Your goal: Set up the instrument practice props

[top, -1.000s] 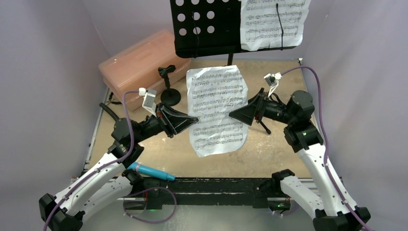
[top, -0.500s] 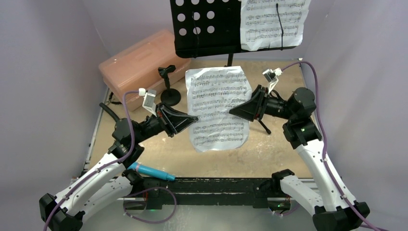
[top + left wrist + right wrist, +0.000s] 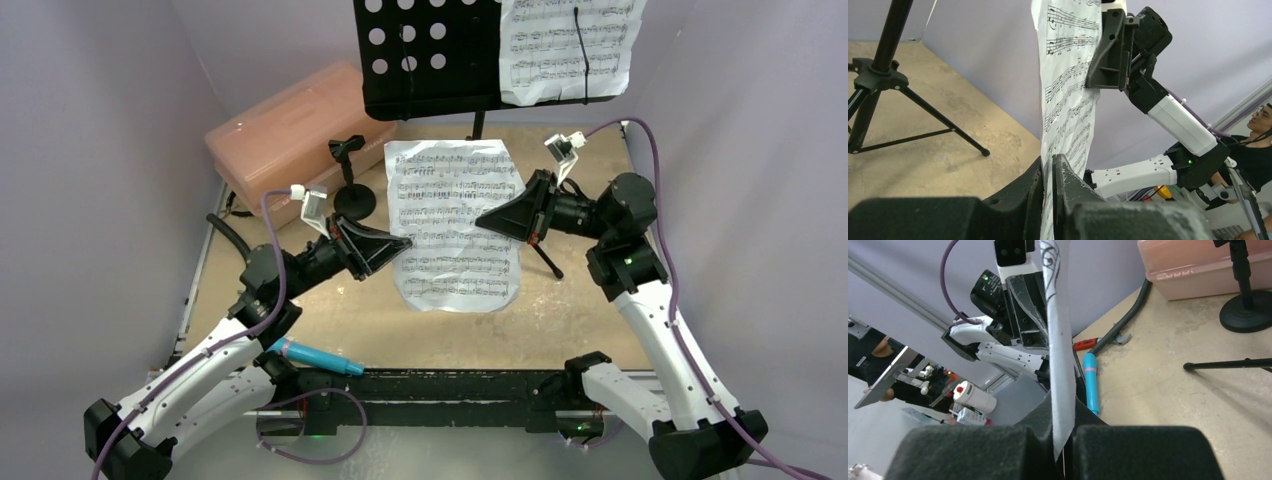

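Note:
A white sheet-music page [image 3: 455, 225] hangs upright in mid-air between my two grippers. My left gripper [image 3: 405, 245] pinches its left edge; in the left wrist view the page [image 3: 1068, 100] runs through the narrow slit between those jaws [image 3: 1048, 162]. My right gripper [image 3: 483, 220] is shut on the right edge, with the paper [image 3: 1058, 340] wedged between its fingers [image 3: 1063, 402]. The black music stand [image 3: 430, 55] stands at the back with another page [image 3: 570, 50] on its desk. The small mic stand [image 3: 352, 185] stands left of the held page. The cyan-blue microphone [image 3: 315, 357] lies by the left arm's base.
A pink translucent box [image 3: 290, 130] sits at the back left beside the mic stand. The music stand's tripod legs [image 3: 548, 262] spread under my right gripper. A red-handled tool [image 3: 1085, 344] lies near the microphone [image 3: 1091, 385]. Grey walls close in both sides.
The right gripper stayed closed on the page's right edge. The page rose and shifted toward the back. The left arm shifted slightly, its jaws still round the paper.

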Robot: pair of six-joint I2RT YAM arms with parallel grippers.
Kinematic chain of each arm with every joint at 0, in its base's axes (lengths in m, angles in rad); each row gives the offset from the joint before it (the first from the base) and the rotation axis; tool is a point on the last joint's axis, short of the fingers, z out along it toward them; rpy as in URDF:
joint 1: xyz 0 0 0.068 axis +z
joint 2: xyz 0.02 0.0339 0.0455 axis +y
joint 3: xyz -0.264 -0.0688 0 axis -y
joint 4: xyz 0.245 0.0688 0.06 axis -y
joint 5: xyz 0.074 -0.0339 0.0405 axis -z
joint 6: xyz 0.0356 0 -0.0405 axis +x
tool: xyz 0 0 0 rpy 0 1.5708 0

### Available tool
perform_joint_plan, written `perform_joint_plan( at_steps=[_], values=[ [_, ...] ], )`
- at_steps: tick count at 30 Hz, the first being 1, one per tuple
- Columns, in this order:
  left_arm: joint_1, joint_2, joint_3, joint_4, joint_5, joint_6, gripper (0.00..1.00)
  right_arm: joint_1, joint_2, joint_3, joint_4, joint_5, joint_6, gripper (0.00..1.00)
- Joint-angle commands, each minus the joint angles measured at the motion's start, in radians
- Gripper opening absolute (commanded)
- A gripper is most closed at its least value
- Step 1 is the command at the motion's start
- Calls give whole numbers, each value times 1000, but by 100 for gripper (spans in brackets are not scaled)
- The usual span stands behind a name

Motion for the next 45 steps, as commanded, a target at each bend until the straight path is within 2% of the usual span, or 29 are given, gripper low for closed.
perform_joint_plan(
  at_steps=[1,4,7,9,15,18,24,29,34,45],
  values=[
    [-5,2,-3,12,-60,-7,14,4,-11,55,16,-17,-20,0],
    [-4,8,-8,17,-88,-19,25,2,-13,67,-4,-5,-34,0],
    [-4,9,-25,24,-140,-47,49,3,-9,83,-25,-13,-45,0],
    [-4,10,-47,49,-183,-84,61,3,-7,103,-63,-14,-69,0],
    [-5,13,-88,61,-282,-140,75,3,-4,136,-117,-1,-103,0],
    [-4,17,-100,79,-332,-172,87,3,-10,151,-135,9,-110,0],
    [-5,14,-117,92,-398,-167,94,3,-8,187,-179,17,-132,0],
    [-4,-2,-121,42,-456,-162,95,3,-8,216,-206,32,-157,0],
    [-5,-25,-88,-136,-560,-164,95,3,-4,262,-260,81,-198,0],
    [-3,-36,31,-551,-637,71,95,2,28,399,-268,123,-228,0]
  ],
)
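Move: The loose music sheet spans both grippers, its middle about 7 cm right of the left hand and 3 cm farther out. From the left hand, the microphone stand is 25 cm ahead, 13 left and 25 below; the music stand's near-left foot is 14 ahead, 10 left and 35 below. From the right hand, the stand desk's empty left half is some 27 cm ahead, 8 left and 8 higher, with the placed sheet 15 right of the hand, equally far ahead and high. Open the left gripper wide to let go of the sheet's left side, then bring it forward about 8 cm, down some 10 and left 6, swinging the fingers counter-clockwise to point more forward and tip down. Keep the right gripper shut on the sheet and raise it about 7 cm, rolling its forward side up slightly. ##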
